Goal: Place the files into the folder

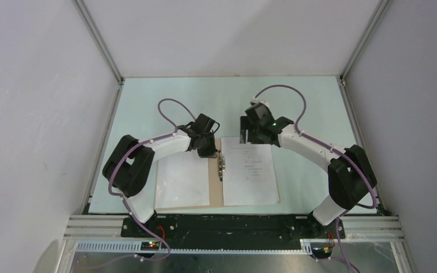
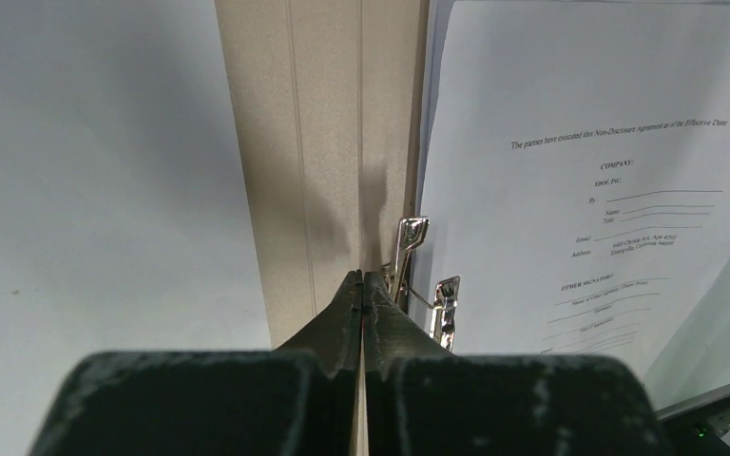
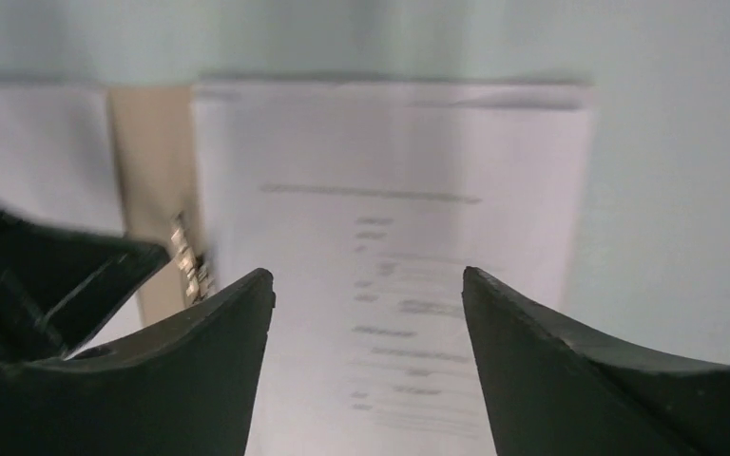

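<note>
The tan folder (image 1: pixel 216 193) lies open near the table's front edge, with its metal clip (image 1: pixel 222 165) on the spine. A blank-looking white sheet (image 1: pixel 182 182) covers the left leaf. A printed sheet (image 1: pixel 250 173) covers the right leaf. My left gripper (image 1: pixel 207 150) is shut with nothing in it, its tips low over the spine's far end beside the clip (image 2: pixel 418 275). My right gripper (image 3: pixel 368 275) stands open above the printed sheet's (image 3: pixel 390 142) far edge, nothing between its fingers. The left wrist view shows the spine (image 2: pixel 314 142) and the printed sheet (image 2: pixel 608 190).
White walls and metal frame posts (image 1: pixel 99 45) enclose the pale green table (image 1: pixel 296 108). Both arm bases sit on the black rail (image 1: pixel 233 224) at the near edge. The left gripper's body (image 3: pixel 48 285) shows at the left of the right wrist view.
</note>
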Available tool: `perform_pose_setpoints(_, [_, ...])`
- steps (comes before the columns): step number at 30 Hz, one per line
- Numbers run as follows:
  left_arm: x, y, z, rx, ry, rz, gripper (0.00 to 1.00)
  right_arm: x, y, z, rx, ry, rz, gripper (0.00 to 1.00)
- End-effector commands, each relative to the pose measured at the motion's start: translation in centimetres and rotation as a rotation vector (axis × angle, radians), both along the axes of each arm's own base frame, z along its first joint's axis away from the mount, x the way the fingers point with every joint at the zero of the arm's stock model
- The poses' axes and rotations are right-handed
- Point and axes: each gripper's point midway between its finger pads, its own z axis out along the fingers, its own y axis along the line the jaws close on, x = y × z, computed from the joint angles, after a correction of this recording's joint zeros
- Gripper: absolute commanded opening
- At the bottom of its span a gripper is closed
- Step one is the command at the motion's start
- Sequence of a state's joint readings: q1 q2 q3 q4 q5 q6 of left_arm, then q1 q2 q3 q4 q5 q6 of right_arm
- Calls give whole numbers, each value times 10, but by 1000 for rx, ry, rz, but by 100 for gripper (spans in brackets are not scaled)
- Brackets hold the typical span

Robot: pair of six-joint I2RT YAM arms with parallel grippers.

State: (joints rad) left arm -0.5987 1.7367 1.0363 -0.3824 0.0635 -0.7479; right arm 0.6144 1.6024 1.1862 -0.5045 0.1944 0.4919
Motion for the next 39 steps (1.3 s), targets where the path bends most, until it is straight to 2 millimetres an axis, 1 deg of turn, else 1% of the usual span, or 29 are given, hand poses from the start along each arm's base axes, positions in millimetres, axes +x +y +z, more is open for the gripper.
perform_pose_setpoints(1, [6,8,20,-21,-65,18,0,-29,52,9,81,18,91,73])
perform_pose_setpoints(2, [3,11,20,-23,-62,32,0,-37,65,3,86,33,116,72])
perform_pose_setpoints(3, [4,15,20,-23,-63,46,0,-39,73,2,103,33,130,69])
perform_pose_setpoints(4, [3,17,19,-26,-59,56,0,-45,83,-5,108,48,144,68])
perform_pose_setpoints(5, [4,19,19,-33,-55,67,0,-45,90,-6,124,46,153,66])
perform_pose_setpoints(6, [5,20,18,-36,-49,71,0,-50,97,-12,125,60,161,65])
perform_pose_setpoints(7, [6,21,16,-40,-42,76,0,-50,101,-17,127,65,165,64])
perform_pose_setpoints(10, [14,19,15,-51,-35,92,0,-55,113,-22,139,74,174,59])
perform_pose_setpoints(12, [16,17,12,-54,-22,105,0,-57,119,-26,133,75,179,56])
perform_pose_setpoints(13, [16,17,7,-49,-9,112,0,-59,121,-30,124,81,185,54])
perform_pose_setpoints(14, [17,17,6,-52,-3,129,0,-59,123,-30,123,79,186,54])
perform_pose_setpoints(17, [17,19,-4,-43,24,169,0,-61,127,-37,104,82,185,47])
perform_pose_setpoints(26, [17,28,-16,-19,52,223,0,-65,133,-51,69,96,195,32])
perform_pose_setpoints(34, [18,31,-17,-18,53,234,0,-69,135,-56,46,109,207,18])
perform_pose_setpoints(39, [19,32,-18,-17,54,238,0,-80,138,-57,34,125,229,11])
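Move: From the right hand, the metal clip lies roughly 9 cm back, 13 cm to the left and 8 cm below, and the right sheet's middle is some 11 cm back, 1 cm left and 9 cm down. The left hand, shut over the folder's spine, has the left sheet's middle about 13 cm left, 8 cm back and 2 cm below, and the clip 3 cm right, 4 cm back and 1 cm below. Right hand sweeps about 15 cm left-back, then down to the clip, fingers closing; shut left shifts some 2.5 cm left. ##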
